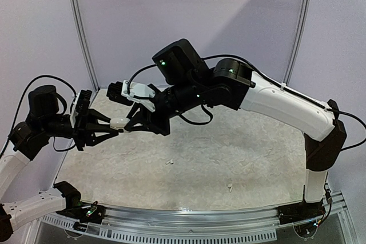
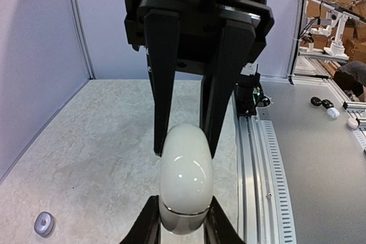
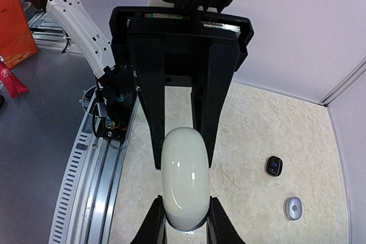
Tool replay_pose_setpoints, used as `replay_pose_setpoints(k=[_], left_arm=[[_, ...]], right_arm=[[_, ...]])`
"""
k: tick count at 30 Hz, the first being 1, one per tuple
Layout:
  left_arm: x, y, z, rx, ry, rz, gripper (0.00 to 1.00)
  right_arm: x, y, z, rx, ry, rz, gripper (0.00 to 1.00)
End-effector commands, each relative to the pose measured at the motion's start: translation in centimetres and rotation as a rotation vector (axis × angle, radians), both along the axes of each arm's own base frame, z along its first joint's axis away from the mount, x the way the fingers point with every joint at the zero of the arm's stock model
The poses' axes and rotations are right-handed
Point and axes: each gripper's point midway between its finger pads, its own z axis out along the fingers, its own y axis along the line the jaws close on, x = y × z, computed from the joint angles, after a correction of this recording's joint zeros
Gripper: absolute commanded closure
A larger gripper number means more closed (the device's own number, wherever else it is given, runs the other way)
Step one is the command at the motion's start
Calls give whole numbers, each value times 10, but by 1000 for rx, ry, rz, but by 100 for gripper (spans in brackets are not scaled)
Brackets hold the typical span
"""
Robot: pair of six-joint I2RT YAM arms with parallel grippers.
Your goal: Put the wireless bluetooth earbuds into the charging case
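A white pebble-shaped charging case [image 1: 118, 123] hangs in the air over the table's left side, held from both ends. My left gripper [image 1: 110, 127] is shut on its left end, and my right gripper [image 1: 129, 122] is shut on its right end. In the left wrist view the case [image 2: 184, 170] shows a lid seam just above my own fingers [image 2: 146, 224]. The right wrist view shows the case [image 3: 184, 178] closed. Two white earbuds [image 1: 169, 162] [image 1: 229, 187] lie on the table. A black earbud [image 3: 274, 166] and a silvery-grey one [image 3: 293, 208] lie farther back.
The slotted aluminium rail [image 1: 189, 221] runs along the table's near edge, and white walls with metal posts [image 1: 80, 32] close off the back and left. The silvery-grey bud [image 2: 44, 223] lies near the back wall. Beyond the rail [image 2: 257, 158] is a grey floor with small objects [image 2: 323, 105].
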Motion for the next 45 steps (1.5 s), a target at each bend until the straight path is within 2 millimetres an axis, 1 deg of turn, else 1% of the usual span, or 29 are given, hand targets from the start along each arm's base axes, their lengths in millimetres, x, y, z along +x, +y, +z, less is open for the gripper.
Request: replay_pose_setpoints(k=[1, 2, 5, 6, 7, 8, 11, 16, 19, 22, 30, 36, 40, 42, 45], left_arm=[[-11, -3, -4, 2, 8, -53, 100], [-12, -2, -5, 2, 8, -54, 100], [-12, -2, -3, -4, -8, -51, 100], [-13, -1, -3, -6, -16, -48, 100], [-13, -1, -2, -8, -27, -46, 100], [-14, 0, -2, -9, -38, -45, 100], [-15, 1, -1, -11, -66, -45, 100], [-19, 2, -4, 12, -108, -57, 100], [-23, 5, -13, 65, -145, -69, 100], [-26, 8, -20, 104, -188, -76, 100], [-25, 9, -20, 111, -216, -62, 100], [-27, 10, -17, 97, -222, -60, 100], [-27, 9, -21, 95, -180, -56, 100], [-20, 8, -23, 79, -120, -16, 100], [-9, 5, -24, 28, 8, 40, 100]], right_arm=[[1, 7, 4, 26, -16, 0, 100], [2, 8, 5, 30, -19, -9, 100], [10, 8, 5, 33, -18, -57, 64], [11, 9, 4, 34, -20, -63, 56], [12, 10, 4, 38, -17, -69, 50], [13, 11, 3, 42, -15, -71, 47], [15, 15, 2, 55, -7, -81, 46], [26, 17, 2, 66, -1, -126, 46], [32, 16, 6, 83, 16, -149, 47], [33, 15, 12, 100, 22, -153, 48], [34, 19, 9, 105, 39, -145, 48], [37, 19, 1, 88, 53, -153, 48], [40, 19, -3, 80, 70, -166, 48], [40, 19, -2, 84, 78, -164, 48], [33, 19, 3, 94, 97, -134, 46]])
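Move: Both hands still grip the closed white charging case between them. Its middle lies about 2 cm to the right of the left hand and about 2 cm to the left of the right hand, level with both. From the right hand the black case is on the table some 26 cm ahead, 11 cm left; the blue case about 29 cm ahead, 2 cm left; a loose white earbud about 7 cm ahead, 10 cm right. All three are roughly 33 cm lower. The right fingers let go of the white case and spread to about half open, then one finger goes in against the lid and pushes it forward, the hand ending some 2 cm forward and 1.5 cm left after a small dip and rise. The left hand keeps its pinch on the base, drawing it down 2 cm, back and slightly left, rolling about 10 degrees so its top leans back. ##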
